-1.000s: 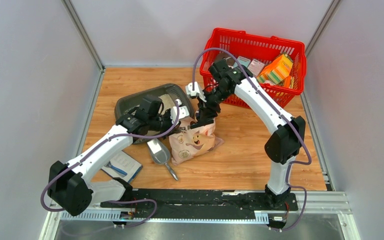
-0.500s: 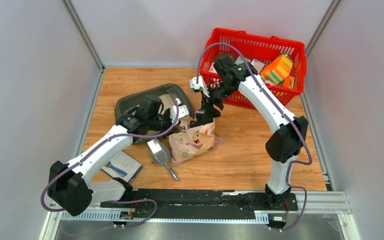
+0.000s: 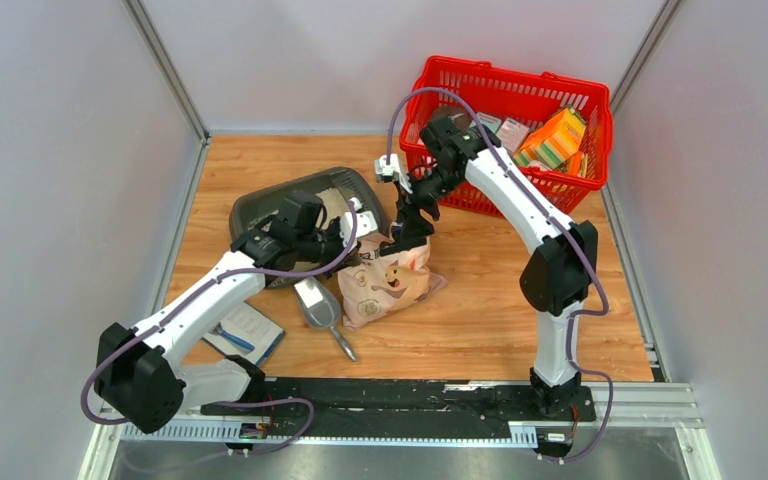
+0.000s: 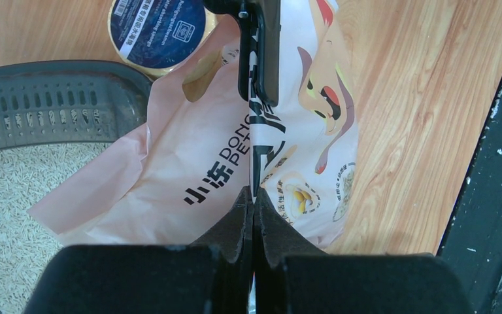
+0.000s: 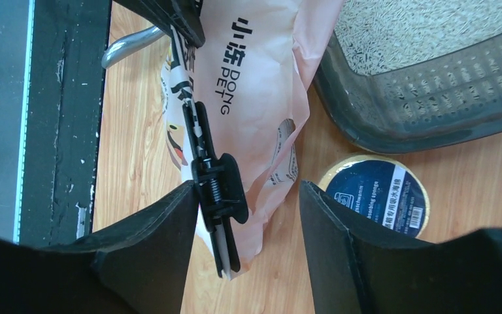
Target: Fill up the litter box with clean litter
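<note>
The dark grey litter box sits at the back left, with pale clean litter in it. A beige-pink printed bag lies beside it, and its flap reaches over the box's rim. My left gripper is shut on the bag's folded top edge. A black spring clip sits on that same edge. My right gripper stands open around the clip, which is close to the left finger.
A red basket holding boxes stands at the back right. A silver scoop and a booklet lie near the bag. A round blue-labelled sponge rests on the wood by the litter box.
My right gripper's jaws have spread wider around the clip, and that arm's elbow has swung left. The left arm and the bag have stayed put.
</note>
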Robot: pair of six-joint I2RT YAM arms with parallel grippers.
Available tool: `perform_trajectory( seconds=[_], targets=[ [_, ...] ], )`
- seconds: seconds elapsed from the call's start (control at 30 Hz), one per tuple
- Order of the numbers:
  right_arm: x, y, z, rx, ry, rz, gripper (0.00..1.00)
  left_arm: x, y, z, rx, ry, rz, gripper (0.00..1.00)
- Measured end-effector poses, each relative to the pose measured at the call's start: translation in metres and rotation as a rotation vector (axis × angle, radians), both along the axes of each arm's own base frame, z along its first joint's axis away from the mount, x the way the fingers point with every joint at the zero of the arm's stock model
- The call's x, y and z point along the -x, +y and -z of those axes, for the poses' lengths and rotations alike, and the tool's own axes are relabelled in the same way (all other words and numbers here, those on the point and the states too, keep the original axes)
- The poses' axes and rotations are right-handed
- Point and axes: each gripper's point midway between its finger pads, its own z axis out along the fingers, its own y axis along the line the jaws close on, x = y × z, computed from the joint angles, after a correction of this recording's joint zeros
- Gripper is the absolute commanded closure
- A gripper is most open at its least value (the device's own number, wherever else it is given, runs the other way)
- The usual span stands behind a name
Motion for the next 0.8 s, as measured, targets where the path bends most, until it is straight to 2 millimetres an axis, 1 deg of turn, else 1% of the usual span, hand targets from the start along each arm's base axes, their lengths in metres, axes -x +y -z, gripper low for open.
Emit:
perform_trajectory(
  seconds=[0.03,0.07,0.1,0.13,0.17,0.2,0.23,0.3,0.33,0.53,0.6,0.63,0.7,0.8],
  targets=[
    [-0.001,0.001,0.004,0.001,0.013,0.001,0.41,0.0,0.0,0.0,0.001,-0.003,0.0,1.0],
    [-0.001,0.002,0.006,0.006,0.024,0.004,0.46,0.0,0.0,0.0,0.002,-0.004,0.0,1.0],
    [-0.001,0.002,0.009,0.008,0.033,0.006,0.49,0.0,0.0,0.0,0.002,-0.004,0.0,1.0],
    [-0.001,0.002,0.009,0.008,0.037,0.006,0.55,0.0,0.0,0.0,0.001,-0.004,-0.001,1.0],
    [0.0,0.002,0.009,0.007,0.043,0.008,0.6,-0.001,0.0,0.0,0.001,-0.005,-0.001,1.0],
    [0.0,0.002,0.009,0.007,0.045,0.008,0.66,-0.001,0.0,0.0,0.001,-0.005,-0.001,1.0],
    [0.001,0.002,0.009,0.006,0.049,0.008,0.8,-0.001,0.0,0.0,0.0,-0.005,-0.002,1.0],
    [0.002,0.003,0.009,0.005,0.054,0.006,0.92,-0.001,0.0,0.0,-0.001,-0.005,-0.003,1.0],
    [0.004,0.003,0.008,0.001,0.061,0.006,1.0,-0.001,0.001,0.001,-0.003,-0.005,-0.005,1.0],
    [0.007,0.002,-0.004,-0.022,0.057,0.005,1.0,-0.002,0.002,0.001,-0.006,-0.007,-0.012,1.0],
    [0.007,-0.003,-0.014,-0.03,0.029,0.018,1.0,-0.002,0.002,0.001,-0.005,-0.006,-0.012,1.0],
    [0.007,-0.006,-0.024,-0.041,0.005,0.027,1.0,-0.002,0.001,0.001,-0.005,-0.005,-0.011,1.0],
    [0.008,-0.017,-0.041,-0.06,-0.038,0.055,1.0,-0.002,0.001,0.001,-0.002,-0.006,-0.012,1.0],
    [0.012,-0.046,-0.068,-0.08,-0.106,0.123,1.0,-0.002,0.001,0.001,0.001,-0.002,-0.015,1.0]
  ],
)
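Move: Within the right hand's open fingers lies the black bag clip, its middle about 1 cm back, 1 cm left and 2 cm below. The litter bag's body stands some 5 cm back and 2 cm left, about 12 cm down. The round tub is roughly 5 cm ahead and 2 cm right, the litter box 6 cm ahead and 19 cm left, both 18 cm lower. From the left hand, the clip is about 8 cm right, 2 cm ahead and level. Dipping about 1 cm, the right hand shuts its fingers on the black clip, pinching the clip's spring end so its jaws stand apart, then draws it up and to the right off the bag's top edge, ending some 7 cm higher and 4 to 5 cm farther right. The left hand stays put, still pinching the bag's top edge. ##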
